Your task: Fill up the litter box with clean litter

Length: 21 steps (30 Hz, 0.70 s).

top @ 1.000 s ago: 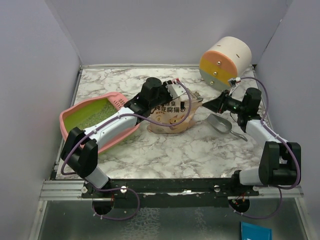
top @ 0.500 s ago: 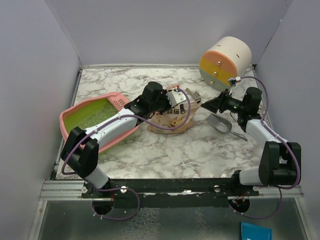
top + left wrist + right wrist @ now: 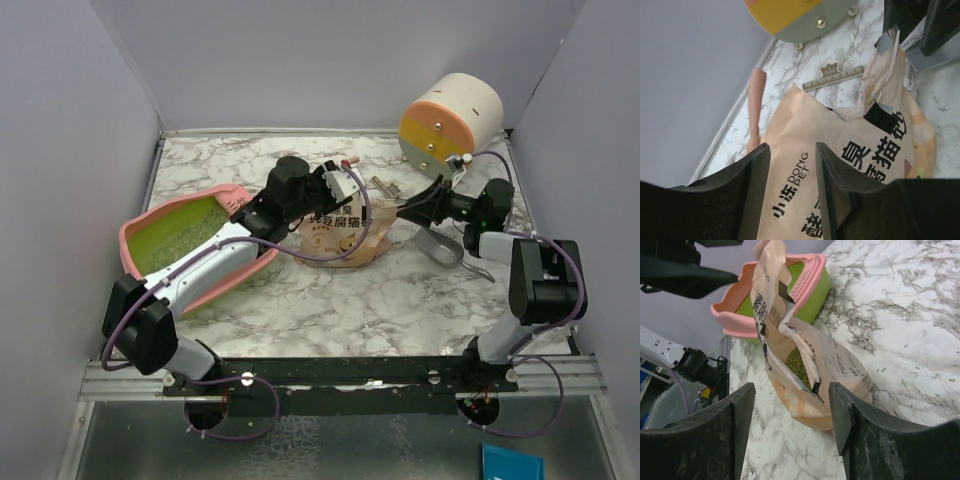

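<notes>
The pink litter box (image 3: 135,235) with its yellow-green inside sits at the left, and its rim (image 3: 805,262) shows behind the pouch. The tan pouch (image 3: 335,235) slumps on the marble beside it, its torn mouth towards the right. Greenish litter (image 3: 799,365) shows inside that mouth. My left gripper (image 3: 338,200) hovers over the pouch's upper end. Its fingers stand apart with the printed face (image 3: 850,150) behind them and nothing pinched between them. My right gripper (image 3: 790,400) is open wide, just short of the pouch's mouth (image 3: 810,370).
A round cream, orange and yellow drawer unit (image 3: 450,122) stands at the back right. A grey metal scoop (image 3: 440,248) lies under my right wrist. A small gold clip (image 3: 385,187) lies behind the pouch. Purple walls close three sides.
My right gripper has opened wide and moved left up to the pouch's mouth. My left gripper has opened and drawn back left, and the pouch has sagged lower.
</notes>
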Tool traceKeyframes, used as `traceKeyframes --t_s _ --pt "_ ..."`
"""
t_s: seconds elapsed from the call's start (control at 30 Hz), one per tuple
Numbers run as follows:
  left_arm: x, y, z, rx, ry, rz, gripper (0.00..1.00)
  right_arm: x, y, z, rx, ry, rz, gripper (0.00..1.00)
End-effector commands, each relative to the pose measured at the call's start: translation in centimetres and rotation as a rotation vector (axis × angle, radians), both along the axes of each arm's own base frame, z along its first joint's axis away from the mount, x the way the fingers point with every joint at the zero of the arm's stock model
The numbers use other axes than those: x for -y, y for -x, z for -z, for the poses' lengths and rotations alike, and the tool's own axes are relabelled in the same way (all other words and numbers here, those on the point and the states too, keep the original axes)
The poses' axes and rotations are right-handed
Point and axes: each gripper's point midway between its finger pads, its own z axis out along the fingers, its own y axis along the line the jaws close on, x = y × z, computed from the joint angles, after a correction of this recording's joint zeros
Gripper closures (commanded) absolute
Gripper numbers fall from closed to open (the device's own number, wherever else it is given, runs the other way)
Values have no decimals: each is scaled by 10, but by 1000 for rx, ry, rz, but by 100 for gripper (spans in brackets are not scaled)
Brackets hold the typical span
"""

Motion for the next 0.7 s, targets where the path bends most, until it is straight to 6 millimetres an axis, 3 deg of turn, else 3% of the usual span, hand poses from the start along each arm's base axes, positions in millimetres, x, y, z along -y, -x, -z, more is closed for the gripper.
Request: traceKeyframes --t_s 0.0,0.27,0.4,0.47,0.67 --pt "-4 3 -42 91 105 7 55 -10 9 -12 134 -9 -110 39" --pt "-6 -8 -28 95 73 13 54 -26 10 3 136 -19 -162 41" --pt "-9 -23 -24 90 70 -6 54 -29 9 3 132 -27 -160 81" --pt "-11 -29 -25 96 81 -17 54 -29 9 3 135 -30 -148 95" --pt "-5 -32 -15 35 87 20 55 -28 11 1 121 -5 -124 99"
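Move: The litter bag's right rim stands up about 3 cm left of the right hand, a centimetre nearer the base; the scoop lies some 9 cm right, 7 back and 17 down, the metal clip 8 cm ahead, 3 left and 18 down. From the left hand that rim is about 15 cm right, 2 back and 7 below; the bag's rolled pink strip is roughly 6 cm ahead, 1 right and 3 below. Right hand pushes about 3 cm left and pinches the bag's right rim; open left hand rises, then sinks forward. ##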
